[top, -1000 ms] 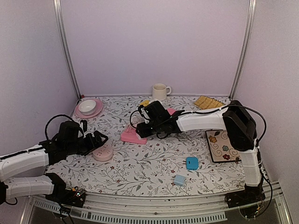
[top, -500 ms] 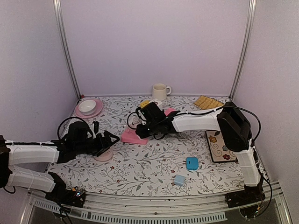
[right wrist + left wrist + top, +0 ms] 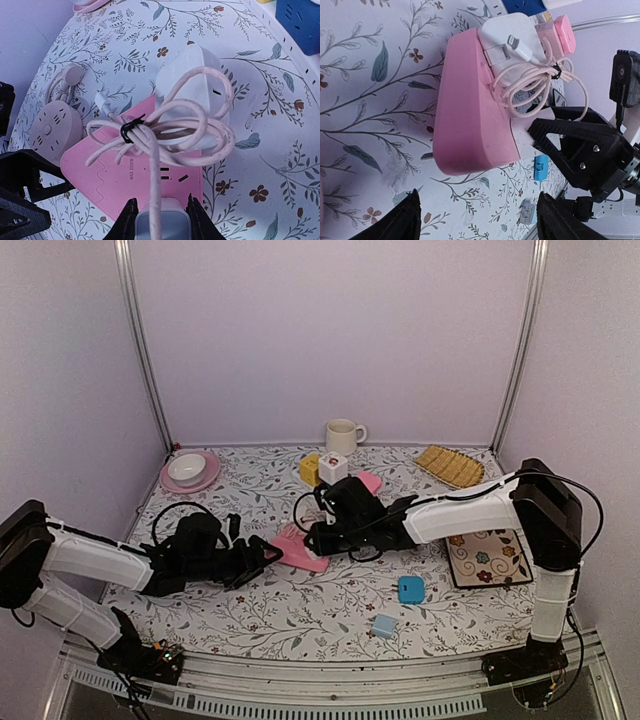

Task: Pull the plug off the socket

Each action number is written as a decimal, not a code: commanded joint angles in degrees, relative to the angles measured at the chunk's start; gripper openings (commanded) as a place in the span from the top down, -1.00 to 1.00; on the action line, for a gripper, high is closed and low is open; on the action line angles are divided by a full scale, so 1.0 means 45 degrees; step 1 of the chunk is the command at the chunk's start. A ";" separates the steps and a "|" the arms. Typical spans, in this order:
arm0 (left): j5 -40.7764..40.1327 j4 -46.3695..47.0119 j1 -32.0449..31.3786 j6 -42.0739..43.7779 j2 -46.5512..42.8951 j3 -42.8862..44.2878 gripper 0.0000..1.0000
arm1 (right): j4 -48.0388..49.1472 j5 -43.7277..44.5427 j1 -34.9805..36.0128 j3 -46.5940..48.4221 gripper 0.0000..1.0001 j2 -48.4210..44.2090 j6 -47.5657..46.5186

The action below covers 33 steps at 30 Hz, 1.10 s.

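Note:
A pink socket strip lies flat mid-table. A white plug block stands on it under a bundled pink cable. My right gripper is shut on a pale plug at the strip's near end, a finger on each side. My left gripper is open, just short of the strip's other end and touching nothing; its fingertips frame bare tablecloth.
A round pink socket lies left of the strip. At the back stand a mug, a bowl on a pink plate and two small cubes. A patterned tile and blue blocks lie to the right.
My left arm has reached right, off the round socket and up to the pink strip. The right gripper has shut on the pale plug, and the strip has slid nearer to the front.

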 commanded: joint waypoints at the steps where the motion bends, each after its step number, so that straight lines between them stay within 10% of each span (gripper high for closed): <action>1: -0.0612 0.0789 -0.0657 -0.0366 0.0554 0.0589 -0.59 | 0.2326 0.0928 0.0763 -0.0846 0.92 -0.1323 0.1406; 21: -0.1741 0.1854 -0.1096 -0.0801 -0.0742 0.0051 -0.14 | 0.4715 0.5417 0.3161 -0.1838 0.93 -0.2060 0.2761; 33: -0.2121 0.1465 -0.1088 0.0014 -0.1604 0.0138 0.52 | 0.4981 0.4964 0.3412 -0.1984 0.93 -0.2286 0.2732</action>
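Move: The pink socket, already held up by the right hand's grip on the white plug in it, has its middle about 9 cm right of the left hand, 5 ahead and 2 lower. Its white charger sits some 9 cm ahead, 11 right; the round socket lies 10 cm left, 2 ahead and 5 below. From the right hand, the pink socket's middle is 3 cm left, 2 ahead, 3 lower. Left fingers close around the pink socket's end while the right, keeping the plug, lifts about 8 cm, drawing back. ##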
